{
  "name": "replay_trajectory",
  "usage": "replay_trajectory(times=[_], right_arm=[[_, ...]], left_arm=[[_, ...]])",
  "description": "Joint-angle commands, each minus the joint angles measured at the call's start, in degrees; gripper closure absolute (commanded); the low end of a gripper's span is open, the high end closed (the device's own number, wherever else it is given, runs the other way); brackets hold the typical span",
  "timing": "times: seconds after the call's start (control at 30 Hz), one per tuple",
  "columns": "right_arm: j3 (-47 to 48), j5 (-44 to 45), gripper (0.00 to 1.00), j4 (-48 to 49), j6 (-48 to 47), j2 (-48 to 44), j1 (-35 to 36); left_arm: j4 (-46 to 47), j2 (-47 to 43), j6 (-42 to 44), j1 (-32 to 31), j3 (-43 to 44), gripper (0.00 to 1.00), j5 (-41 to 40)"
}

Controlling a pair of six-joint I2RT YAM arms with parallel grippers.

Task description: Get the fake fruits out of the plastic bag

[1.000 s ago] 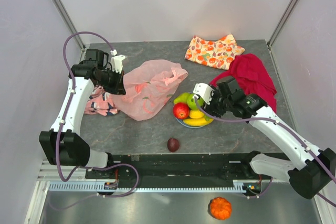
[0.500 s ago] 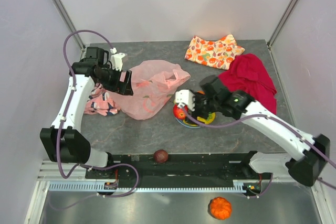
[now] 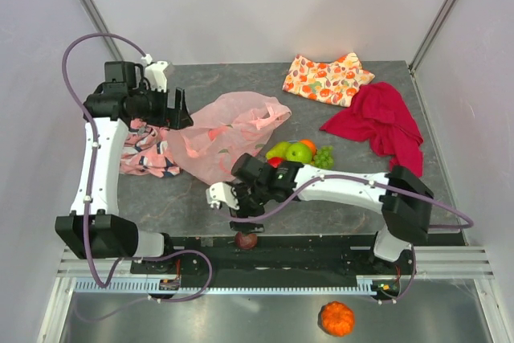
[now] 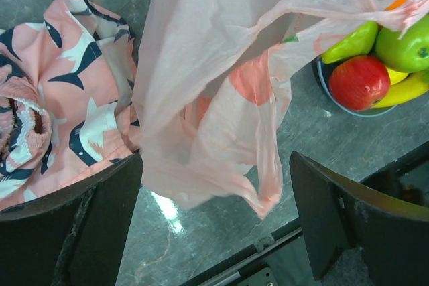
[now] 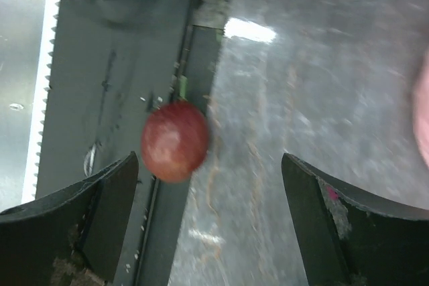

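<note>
The pink plastic bag (image 3: 229, 130) lies crumpled at the table's middle left, and its edge hangs in front of the left wrist camera (image 4: 221, 65). My left gripper (image 3: 173, 110) hovers open over the bag's left edge, holding nothing. Fake fruits sit together: green pear (image 3: 278, 150), green apple (image 3: 299, 153), orange (image 3: 307, 144), grapes (image 3: 323, 156). The left wrist view adds a red apple (image 4: 358, 82) and banana (image 4: 410, 88) on the blue plate (image 4: 320, 82). A dark purple fruit (image 3: 246, 239) (image 5: 174, 140) rests on the black front rail. My right gripper (image 3: 227, 202) (image 5: 211, 219) stands open just behind it.
A pink-and-black patterned cloth (image 3: 144, 158) lies under the left arm. A fruit-print orange cloth (image 3: 325, 78) and a red cloth (image 3: 381, 118) lie at the back right. An orange pumpkin-shaped fruit (image 3: 336, 318) sits on the metal floor below the table's front edge.
My left gripper opened, let go of the bag and drew back to the left. My right arm swung from the plate to the front edge, opening wider. The purple fruit rolled onto the front rail.
</note>
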Motion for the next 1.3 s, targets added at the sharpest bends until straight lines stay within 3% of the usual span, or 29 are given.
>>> replay_trajectory(times=[0.0,0.4,0.5,0.63,0.73,0.87,0.9,0.97,1.27], right_arm=[[4.8,-1.7,0.05,0.5,-0.2,4.7,3.2],[3.6,2.1,0.12,-3.4,-1.0,8.7,7.0],[3.5,2.5,0.23,-3.6,-1.9,9.2,7.0],[3.0,4.3,0.31,-3.4,-2.6,10.5,7.6],[3.5,4.9,0.50,-3.9,-2.8,11.2,7.6],[3.7,5.9,0.63,-5.0,-3.6,11.1,7.7],[4.2,7.3,0.82,-5.5,-4.1,10.8,7.6],[4.7,9.0,1.00,-7.2,-4.9,9.5,7.3],[8.1,12.0,1.00,-17.3,-9.8,-1.8,0.3]], left_arm=[[1.2,-4.8,-1.9,1.5,-0.4,0.03,2.0],[0.6,-8.8,-1.6,3.1,-3.5,0.02,3.1],[0.7,-8.4,-1.7,3.3,-3.5,0.02,3.4],[0.7,-8.3,-1.8,3.7,-3.3,0.02,3.8],[0.7,-8.2,-1.8,3.8,-3.4,0.02,4.2],[0.7,-8.0,-1.8,3.8,-3.5,0.02,4.7],[0.6,-7.8,-1.8,3.8,-3.4,0.02,4.8],[0.6,-7.5,-1.8,3.8,-3.1,0.02,5.2],[0.8,-7.2,-1.7,3.9,-4.6,0.03,7.6]])
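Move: At the table's front edge lies the dark red fruit that rolled out of the bowl, about 4 cm back from the right hand, straight in line sideways, and roughly 6 cm below. The red apple in the bowl is some 17 cm ahead of that hand and 8 cm to its right; the green apple is about 21 cm ahead and 15 cm right. The plastic bag's middle lies some 27 cm ahead and 4 cm left. From the left hand the fruit is around 25 cm back, 21 cm to its right and 21 cm down. Sinking about 6 cm and drawing back 4 cm, the right hand goes down over the dark red fruit at the edge, its fingers tilting more steeply downward, and pinches the fruit from wide open. It then lifts it some 2 cm while carrying it forward and to the right, back over the table. The left hand, empty and open, backs off and rises a little beside the bag, then stops. ##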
